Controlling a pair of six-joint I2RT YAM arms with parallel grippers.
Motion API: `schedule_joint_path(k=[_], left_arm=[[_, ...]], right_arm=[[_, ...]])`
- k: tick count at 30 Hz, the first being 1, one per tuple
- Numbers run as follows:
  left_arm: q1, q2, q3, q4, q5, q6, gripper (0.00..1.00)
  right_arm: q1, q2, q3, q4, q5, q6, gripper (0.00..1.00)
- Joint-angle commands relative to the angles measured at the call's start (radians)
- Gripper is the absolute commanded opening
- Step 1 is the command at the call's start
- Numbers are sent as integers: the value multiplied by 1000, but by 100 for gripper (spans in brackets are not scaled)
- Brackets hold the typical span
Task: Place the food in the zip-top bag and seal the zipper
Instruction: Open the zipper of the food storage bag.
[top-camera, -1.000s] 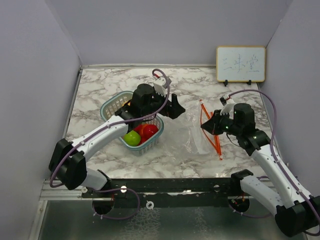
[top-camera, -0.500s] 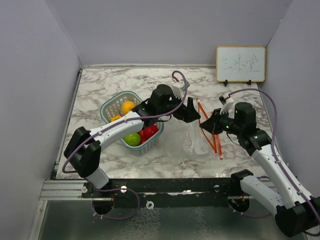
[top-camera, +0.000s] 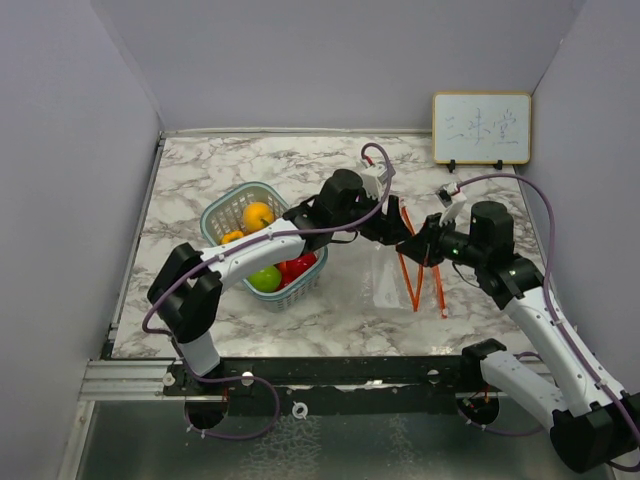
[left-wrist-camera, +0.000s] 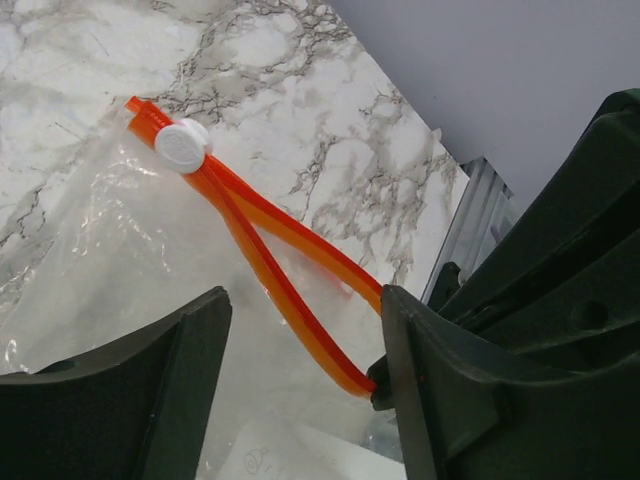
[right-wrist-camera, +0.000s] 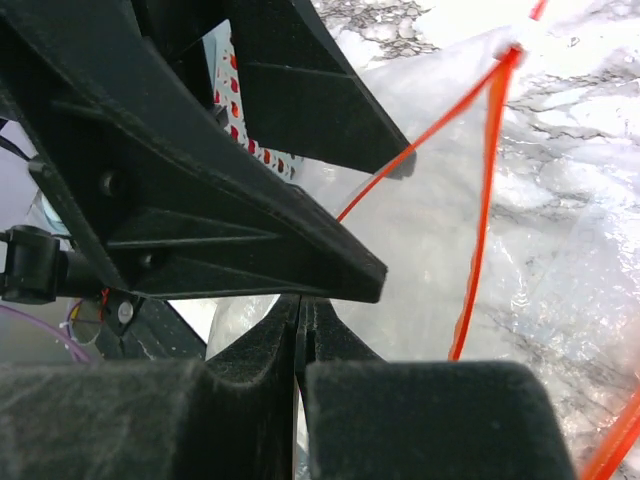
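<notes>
The zip-top bag (top-camera: 385, 290) lies clear and crinkled right of centre, its mouth lifted. My right gripper (top-camera: 412, 248) is shut on the mouth edge; its fingers (right-wrist-camera: 250, 400) are pressed together. The red-orange zipper (left-wrist-camera: 270, 270) splits into two strips below a white slider (left-wrist-camera: 182, 145). My left gripper (left-wrist-camera: 305, 350) stands open around one strip, and the other strip meets its right finger (left-wrist-camera: 450, 390). In the top view the left gripper (top-camera: 392, 232) nearly touches the right one. The food sits in the teal basket (top-camera: 222, 208): an orange fruit (top-camera: 257, 215), a green one (top-camera: 265, 278), red ones (top-camera: 297, 265).
A small whiteboard (top-camera: 481, 128) leans on the back wall at the right. Grey walls close in the marble table (top-camera: 200, 160) on three sides. The left arm (top-camera: 250, 250) stretches across over the basket.
The left arm swung right from above the basket to the bag's mouth, and its jaws narrowed. The right gripper stayed shut on the bag, whose mouth shifted slightly left.
</notes>
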Motion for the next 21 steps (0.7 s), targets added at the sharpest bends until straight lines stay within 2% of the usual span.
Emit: schedule_joint_path(k=[1,3,4,8,9,10,11,12,16,18,21], left_arm=[[-19,26,35,15,-28,-11,56],[-22,34,37,12,-27,-9,37],[-23,39,36,12,-28,-9,34],[-29,54,30,13,-36,-5,32],[-30,55,29,13,-41,1,27],[-31,57,30,9,-44,6,17],[-31,58,32,-2,-54,13,0],[-31,55,31,-14,-71,31,0],[-31,19,16,-89,-200,95,0],[-31,2,1,-119,-257,120,0],[-31,-49,-16,-140,-293,142,0]], right_arm=[[-4,-13,30,37,-42,-1,1],[-4,-17,31,35,-42,-2,1],[-4,-17,34,35,-43,-3,1],[-4,-14,35,39,-55,-2,1],[-4,-12,37,40,-57,-2,1],[-4,-12,39,39,-57,-3,1],[-4,-12,45,34,-49,-7,1],[-4,-12,57,18,-32,-16,3],[-4,-25,139,-75,115,-61,30],[-4,-43,171,-108,193,-67,49],[-4,-75,191,-135,304,-50,69]])
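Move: The zipper's lifted orange rim runs through the left hand's open fingers, its grip spot about 1 cm right of and 1 cm below the finger point. The right fingertips already pinch the same rim some 4 cm nearer the robot; from the right hand the grip spot is about 4 cm ahead, level sideways. From the left hand the white slider lies roughly 6 cm ahead, 4 cm right and 4 cm lower. While the right hand stays put and keeps its pinch, the left hand eases about 1 cm right and 1 cm down and shuts its fingers on the lifted zipper rim just forward of the right fingertips, then carries it down, about 3.5 cm lower overall, with a small drift forward and back to the left and roughly 10 degrees of wrist turn. Only once the left fingers are shut does the right hand let go, opening to a bit over half and lifting away about 5 cm, mostly up and slightly right and forward. ##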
